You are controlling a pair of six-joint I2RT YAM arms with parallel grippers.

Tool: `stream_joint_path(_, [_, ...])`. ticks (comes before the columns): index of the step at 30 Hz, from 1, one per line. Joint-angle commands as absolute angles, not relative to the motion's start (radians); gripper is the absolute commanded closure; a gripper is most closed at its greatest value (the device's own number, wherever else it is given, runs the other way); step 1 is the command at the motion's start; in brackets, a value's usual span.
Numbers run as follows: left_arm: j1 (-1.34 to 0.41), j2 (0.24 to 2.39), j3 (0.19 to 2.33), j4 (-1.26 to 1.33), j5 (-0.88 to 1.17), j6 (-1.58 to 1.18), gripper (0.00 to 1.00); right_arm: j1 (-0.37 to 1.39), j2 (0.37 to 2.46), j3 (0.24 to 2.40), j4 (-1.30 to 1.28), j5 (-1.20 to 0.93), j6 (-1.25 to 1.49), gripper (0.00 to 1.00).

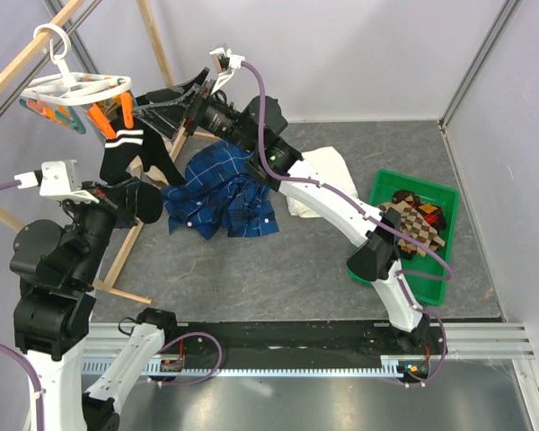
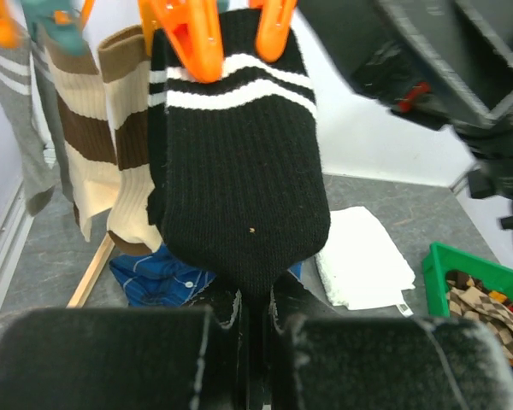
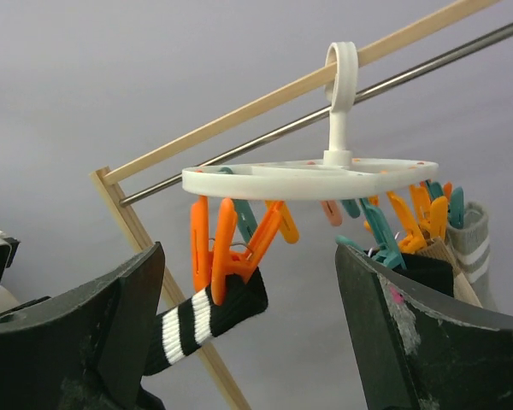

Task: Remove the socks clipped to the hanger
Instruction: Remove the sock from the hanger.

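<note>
The white round hanger (image 1: 75,85) hangs by its hook from the wooden rack at top left, with orange and teal pins under it. A black sock (image 2: 239,171) with white stripes is clipped at its cuff by orange pins (image 2: 192,38). My left gripper (image 2: 256,312) is shut on that sock's lower end. In the right wrist view the hanger (image 3: 312,179) and the pinned black sock (image 3: 209,312) lie ahead of my right gripper (image 3: 252,333), which is open wide and holds nothing. Beige-and-brown striped socks (image 2: 94,145) and a grey sock (image 2: 17,111) hang beside the black one.
A blue plaid shirt (image 1: 220,193) and a folded white towel (image 1: 328,175) lie on the grey table. A green bin (image 1: 449,193) at the right holds brown checkered socks (image 1: 418,223). The rack's wooden poles (image 1: 130,247) stand at left, beside my left arm.
</note>
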State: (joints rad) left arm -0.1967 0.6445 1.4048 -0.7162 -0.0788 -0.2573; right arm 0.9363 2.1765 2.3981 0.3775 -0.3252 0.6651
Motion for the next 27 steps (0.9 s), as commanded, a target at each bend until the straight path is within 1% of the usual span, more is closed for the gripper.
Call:
stream_joint_path(1, [-0.196,0.629,1.376,-0.706,-0.026,-0.271,0.98,0.951,2.2,2.436,0.434,-0.317,0.73,0.12])
stream_joint_path(10, [-0.201,0.586,1.333,-0.699,-0.021,-0.244,0.98,1.002,2.226,2.453,0.448,-0.304,0.689,0.15])
stream_joint_path(17, [-0.209,0.578,1.324,-0.696,-0.021,-0.242,0.98,1.012,2.276,2.509,0.494,-0.291,0.696,0.23])
stream_joint_path(22, [-0.209,0.584,1.322,-0.69,-0.011,-0.245,0.98,1.011,2.306,2.54,0.532,-0.282,0.716,0.27])
stream_joint_path(25, [-0.209,0.589,1.315,-0.678,-0.003,-0.258,0.98,1.011,2.31,2.542,0.546,-0.267,0.716,0.36])
stream_joint_path(26, [-0.209,0.598,1.316,-0.673,-0.003,-0.262,0.98,1.011,2.31,2.542,0.555,-0.259,0.721,0.4])
stream_joint_path(27, [-0.209,0.601,1.319,-0.67,0.021,-0.265,0.98,1.011,2.321,2.551,0.569,-0.255,0.735,0.41])
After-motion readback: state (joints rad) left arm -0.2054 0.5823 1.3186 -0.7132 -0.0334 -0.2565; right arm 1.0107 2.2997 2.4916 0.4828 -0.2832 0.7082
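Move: The orange clip holding the black striped sock's cuff lies about 6 cm to the right hand's left, roughly 1 cm back and near fingertip height. The white hanger ring's middle is some 13 cm left of that hand, 5 cm ahead and 6 cm up. The left hand already grips the sock's toe; from there the clip is about 10 cm ahead, 2 cm left and 9 cm above. Leftward towards the orange clip, the right hand travels about 4 cm, first sinking some 2 cm, then drawing back about 3 cm and rising again a little, its fingers pointing left and up. They narrow from wide open to just over half open as they come up on either side of the clip. The left hand keeps its hold on the sock's toe and eases down 2 cm. ##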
